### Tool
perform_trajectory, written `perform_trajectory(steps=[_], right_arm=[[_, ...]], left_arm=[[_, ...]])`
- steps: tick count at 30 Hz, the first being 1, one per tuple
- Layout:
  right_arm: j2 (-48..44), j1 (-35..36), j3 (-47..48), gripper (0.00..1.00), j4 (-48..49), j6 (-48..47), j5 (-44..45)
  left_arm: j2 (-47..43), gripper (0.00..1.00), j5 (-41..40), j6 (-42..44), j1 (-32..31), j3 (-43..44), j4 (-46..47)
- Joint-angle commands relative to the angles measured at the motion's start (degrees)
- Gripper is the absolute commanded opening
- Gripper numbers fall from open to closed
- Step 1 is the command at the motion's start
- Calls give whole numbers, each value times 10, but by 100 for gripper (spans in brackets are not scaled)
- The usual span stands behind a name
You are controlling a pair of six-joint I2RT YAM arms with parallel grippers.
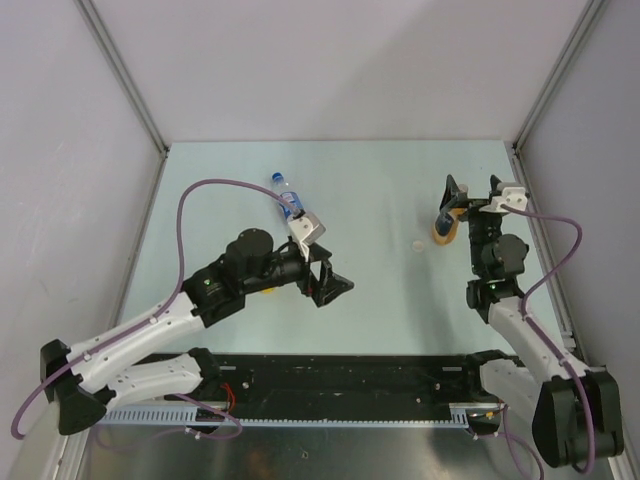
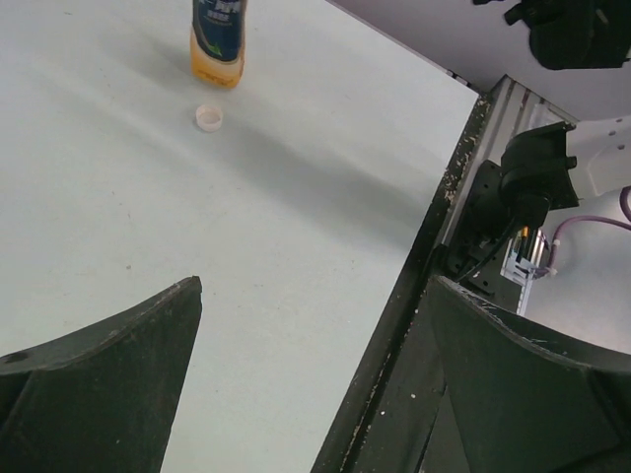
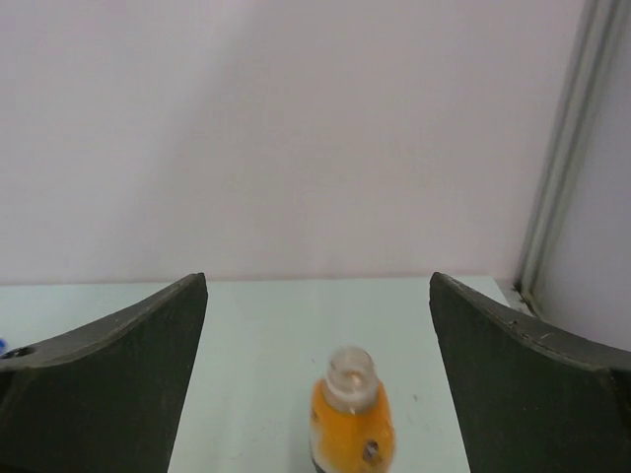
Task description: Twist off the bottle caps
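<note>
The orange bottle (image 1: 443, 230) with a dark blue label stands at the right. Its neck (image 3: 351, 378) is bare, with no cap on it. The pale whitish cap (image 1: 419, 246) lies on the table just left of it, and shows in the left wrist view (image 2: 208, 118) near the bottle (image 2: 219, 39). My right gripper (image 1: 472, 188) is open and empty, above the bottle (image 3: 352, 424) and apart from it. The clear bottle (image 1: 288, 198) lies at the back with its blue cap (image 1: 277, 179) on. My left gripper (image 1: 335, 280) is open and empty at mid-table. Only a yellow sliver (image 1: 267, 291) shows under my left arm.
Pale walls and metal corner posts (image 1: 125, 80) enclose the table on three sides. A black rail (image 1: 350, 375) runs along the near edge by the arm bases. The table's right edge and the right arm's base (image 2: 523, 197) show in the left wrist view.
</note>
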Motion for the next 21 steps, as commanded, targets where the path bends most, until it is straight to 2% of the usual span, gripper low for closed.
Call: perform_trajectory(steps=[1, 7, 14, 21], right_arm=[[-48, 16, 55, 99, -97, 15, -85], [-71, 81, 105, 99, -207, 31, -148], [-30, 176, 179, 99, -331, 44, -140], [16, 215, 212, 99, -398, 78, -135]], left_arm=[[-29, 99, -36, -2, 1, 19, -8], [-67, 99, -131, -4, 1, 24, -35], [-117, 99, -291, 21, 1, 57, -112], [-155, 100, -453, 12, 1, 90, -205]])
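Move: Ahead and to the left of the left hand, the yellow bottle lies about 16 cm out, 18 cm left and 23 cm below; the blue bottle lies some 33 cm out and 12 cm left. The yellow bottle is about 44 cm left of the right hand and 2 cm back, 28 cm lower. The orange bottle stands 5 cm ahead of the right hand and 1 cm right, its loose cap 4 cm ahead and 6 cm left. Sweeping clear of the upright orange bottle, the empty right hand swings about 17 cm left towards the middle, drawing back slightly, arching up and then sinking again while turning some 30 degrees counter-clockwise. The left hand speeds up leftwards towards the yellow bottle, rising and easing forward, with a similar counter-clockwise turn; both grippers stay wide open, holding nothing. ##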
